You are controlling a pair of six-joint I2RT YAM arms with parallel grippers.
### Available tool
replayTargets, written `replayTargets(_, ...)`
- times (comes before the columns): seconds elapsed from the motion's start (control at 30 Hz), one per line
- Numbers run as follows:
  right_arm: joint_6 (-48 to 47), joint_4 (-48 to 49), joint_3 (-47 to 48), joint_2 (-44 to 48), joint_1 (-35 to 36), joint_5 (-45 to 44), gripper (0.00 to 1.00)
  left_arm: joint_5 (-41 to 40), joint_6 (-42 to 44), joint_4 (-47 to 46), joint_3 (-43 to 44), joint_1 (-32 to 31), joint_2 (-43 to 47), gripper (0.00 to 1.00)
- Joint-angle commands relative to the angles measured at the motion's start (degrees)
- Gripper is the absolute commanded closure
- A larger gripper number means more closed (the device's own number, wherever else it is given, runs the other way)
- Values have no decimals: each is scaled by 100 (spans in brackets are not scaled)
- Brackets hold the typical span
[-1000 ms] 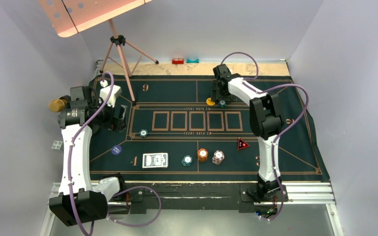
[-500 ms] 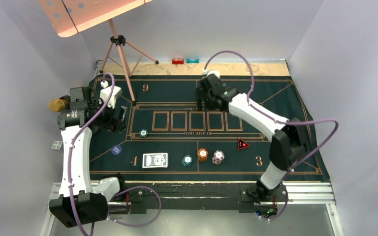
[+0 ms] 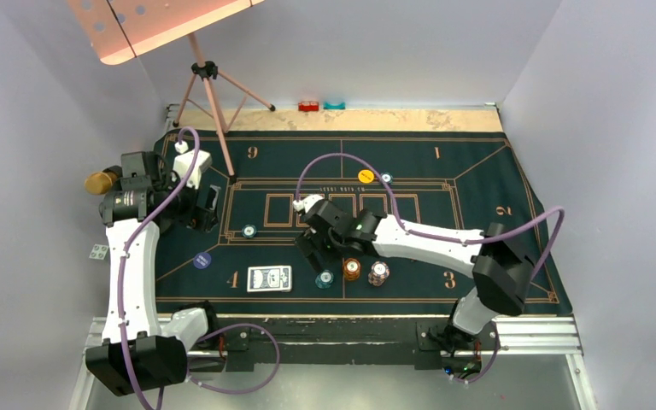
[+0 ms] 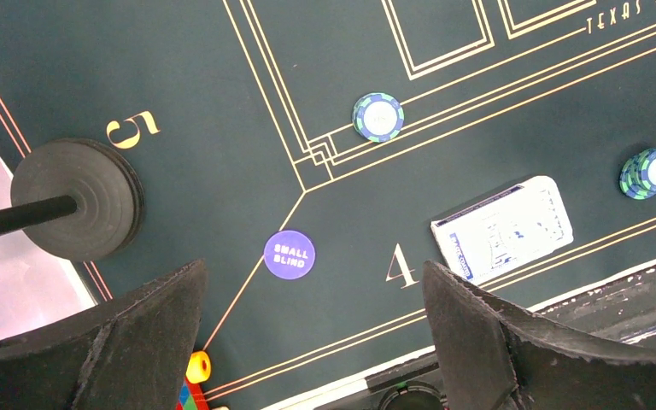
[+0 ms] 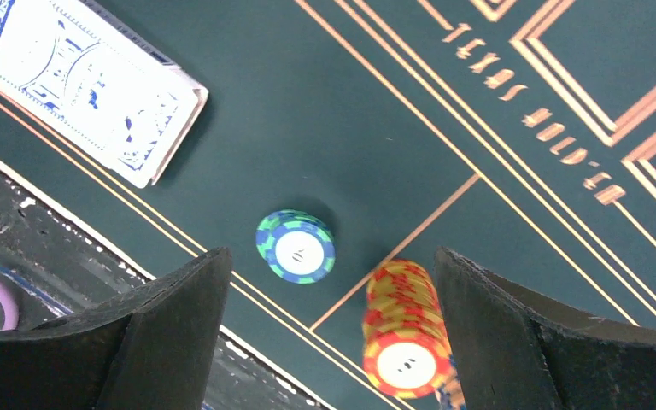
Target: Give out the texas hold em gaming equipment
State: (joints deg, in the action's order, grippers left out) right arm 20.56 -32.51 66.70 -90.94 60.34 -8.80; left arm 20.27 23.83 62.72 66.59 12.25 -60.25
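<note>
Near the mat's front edge lie a blue-and-white card deck (image 3: pixel 270 278) (image 5: pixel 85 85), a teal chip stack (image 3: pixel 325 278) (image 5: pixel 296 248), an orange stack (image 3: pixel 352 269) (image 5: pixel 403 337) and a white-red stack (image 3: pixel 378 273). My right gripper (image 3: pixel 318 252) (image 5: pixel 329 265) hovers open above the teal and orange stacks, holding nothing. A yellow disc (image 3: pixel 365 176) and a teal chip (image 3: pixel 386 178) lie on the far side. My left gripper (image 3: pixel 205 207) (image 4: pixel 312 273) hangs open and empty over the blue small-blind disc (image 3: pixel 202 260) (image 4: pixel 289 254), near a single teal chip (image 3: pixel 249 231) (image 4: pixel 378 116).
A music-stand tripod (image 3: pixel 209 94) has one round foot (image 4: pixel 77 199) on the green felt mat (image 3: pixel 495 162) at the left. Small red (image 3: pixel 308 106) and teal (image 3: pixel 335 105) blocks sit beyond the mat's far edge. A metal rail (image 3: pixel 530 333) runs along the near edge.
My right arm swung from the mat's far side to the near centre above the chip stacks, leaving the yellow disc and a teal chip uncovered there. Its jaws widened. The left arm stayed still.
</note>
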Motion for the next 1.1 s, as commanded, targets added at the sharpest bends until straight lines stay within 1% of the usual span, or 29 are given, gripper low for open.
replayTargets(0.0,-218,372,-22,-347,223,420,9,-40,123,35,78,-12,134,0)
replayTargets(0.17,-185,394,78,-788,316,409,11,-116,150,27,89,-13,135,0)
replayTargets(0.33,-192,452,49,-1000,347,394,14,-147,156,14,100,-18,145,0)
replayTargets(0.7,-209,503,-133,-1113,364,587,30,-229,198,-35,113,-13,132,0)
replayTargets(0.93,-313,370,-193,-1106,400,627,31,-217,176,13,300,-14,55,0)
replayTargets(1.07,-336,327,-176,-1136,408,670,34,-232,189,30,273,-18,75,0)
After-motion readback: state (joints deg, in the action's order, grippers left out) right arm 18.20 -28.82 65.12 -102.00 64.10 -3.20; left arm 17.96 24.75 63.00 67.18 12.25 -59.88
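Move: The green chip stack stands about 4 cm back from the right hand, 2 cm to its left and some 9 cm below. The orange chip stack is about 8 cm to the right of the green one and 2 cm farther out, with the mottled stack another 8 cm right; the card deck lies some 15 cm left of the green stack, level with it. From the left hand, the green stack is about 32 cm right, 8 cm back and 20 cm below. Lower the right gripper about 7 cm over the green chip stack, drawing it back some 4 cm and slightly left so that the stack comes between the fingertips. Pitch and turn the wrist only a little. Once most of the way down, narrow the wide-open fingers by about a quarter while easing the last centimetre down and back; don't pinch yet. ##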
